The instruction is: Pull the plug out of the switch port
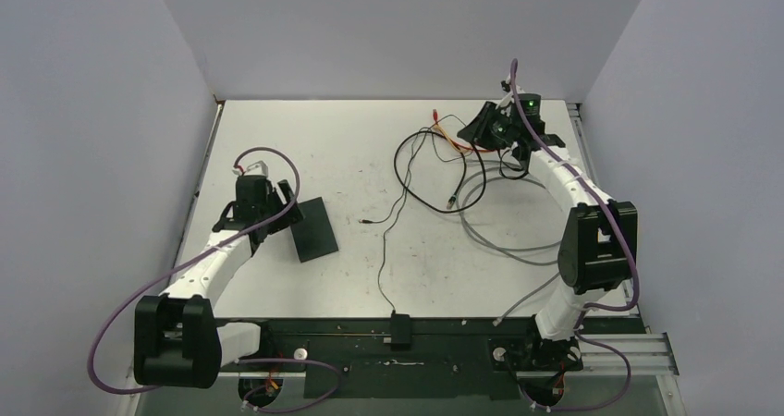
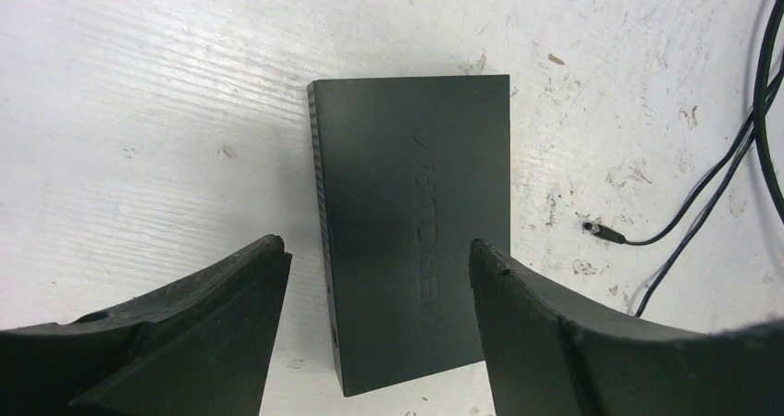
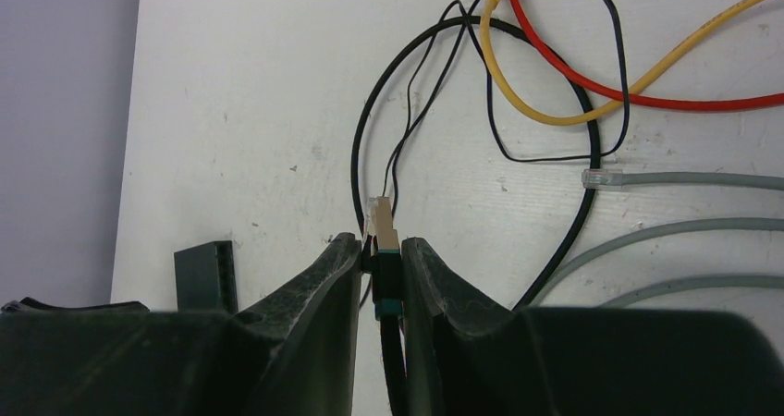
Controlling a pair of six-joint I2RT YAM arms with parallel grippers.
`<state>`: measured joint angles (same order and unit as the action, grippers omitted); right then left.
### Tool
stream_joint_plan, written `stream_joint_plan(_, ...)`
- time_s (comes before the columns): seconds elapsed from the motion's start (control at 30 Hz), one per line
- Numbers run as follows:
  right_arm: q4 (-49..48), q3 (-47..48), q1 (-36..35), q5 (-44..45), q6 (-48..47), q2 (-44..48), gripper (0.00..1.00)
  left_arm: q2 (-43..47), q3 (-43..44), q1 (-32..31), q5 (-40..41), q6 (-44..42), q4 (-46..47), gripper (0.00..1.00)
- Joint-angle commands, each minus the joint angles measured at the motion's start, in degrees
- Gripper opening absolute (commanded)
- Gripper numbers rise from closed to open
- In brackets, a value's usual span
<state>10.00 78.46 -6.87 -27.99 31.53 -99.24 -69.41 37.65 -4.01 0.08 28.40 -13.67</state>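
Note:
The switch (image 2: 411,231), a flat matte-black box, lies on the white table at the left (image 1: 314,228). My left gripper (image 2: 379,248) hovers by its far left corner, open, its fingers not touching the box; in the top view it sits at the switch's left edge (image 1: 280,211). At the far right of the table, my right gripper (image 3: 381,243) is shut on the plug (image 3: 384,229), whose pale tip sticks out above the fingertips, with its black cable (image 3: 393,360) running down between them. The plug is well away from the switch (image 3: 205,275).
Red (image 3: 592,83), yellow (image 3: 555,116) and grey (image 3: 684,180) cables lie tangled near the right gripper (image 1: 490,129). A thin black wire with a barrel plug (image 2: 592,226) ends on the table right of the switch. A small black block (image 1: 400,328) sits at the near edge.

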Motion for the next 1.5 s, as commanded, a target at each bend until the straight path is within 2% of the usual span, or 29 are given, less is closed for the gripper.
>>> stream_joint_plan(0.0,-1.2,-1.2,-0.4,0.3,-1.1,4.6,0.05,2.6,3.1,0.3,2.9,-2.4,-0.9,0.75)
stream_joint_plan(0.07,-1.2,-1.8,-0.5,0.3,-1.0,4.9,0.05,3.2,3.1,0.2,2.6,-2.3,-0.2,0.86)
stream_joint_plan(0.1,-1.1,-2.2,-0.5,0.2,-1.0,5.1,0.05,3.7,3.1,0.2,2.1,-2.2,0.4,1.00)
stream_joint_plan(0.13,-0.9,-2.4,-0.4,0.2,-1.1,5.1,0.05,4.0,3.0,0.2,1.4,-2.0,1.3,0.97)
stream_joint_plan(0.47,2.2,-4.3,0.2,1.6,-2.7,6.3,0.07,7.7,2.3,-0.7,-10.0,-1.3,12.0,0.96)
stream_joint_plan(0.87,2.3,-13.0,4.1,4.8,-1.1,8.9,0.07,10.3,-0.9,-2.3,-23.2,5.5,35.8,0.96)
stream_joint_plan(1.03,1.1,-17.1,6.5,4.7,0.9,8.1,0.08,11.4,-1.4,-3.0,-24.4,6.0,40.9,0.96)
stream_joint_plan(1.2,-0.4,-20.8,10.0,4.2,2.1,7.4,0.11,11.7,-2.0,-3.2,-25.0,7.2,42.0,0.96)
stream_joint_plan(1.47,5.4,-20.5,11.4,9.4,-0.3,4.8,0.22,13.4,-3.8,-3.3,-23.2,7.8,42.2,0.96)
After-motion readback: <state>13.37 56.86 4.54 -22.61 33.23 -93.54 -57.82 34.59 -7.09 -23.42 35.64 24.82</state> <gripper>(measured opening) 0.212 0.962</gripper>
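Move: The right hand holds one plug of the black cable; the bare table among the grey cable's coils, where it is being taken, lies about 8 cm back, 11 cm to its right and 16 cm below. The black cable's other plug lies some 9 cm back, straight below; the grey cable's clear plug is level with the hand, 4 cm to its right. From the left hand, the released switch is about 1 cm back, 3 cm right and 5 cm below. The right hand keeps its pinch on the black cable's plug and carries it down towards the grey coils, easing back at first and then sinking about 12 cm while swinging some 10 cm right and 7 cm back, the fingers tipping down roughly 20 degrees and turning a little clockwise. Meanwhile the empty left hand opens the rest of the way and rises some 19 cm off the switch, drawing about 9 cm to its right as its fingers tilt up and swing clockwise. ##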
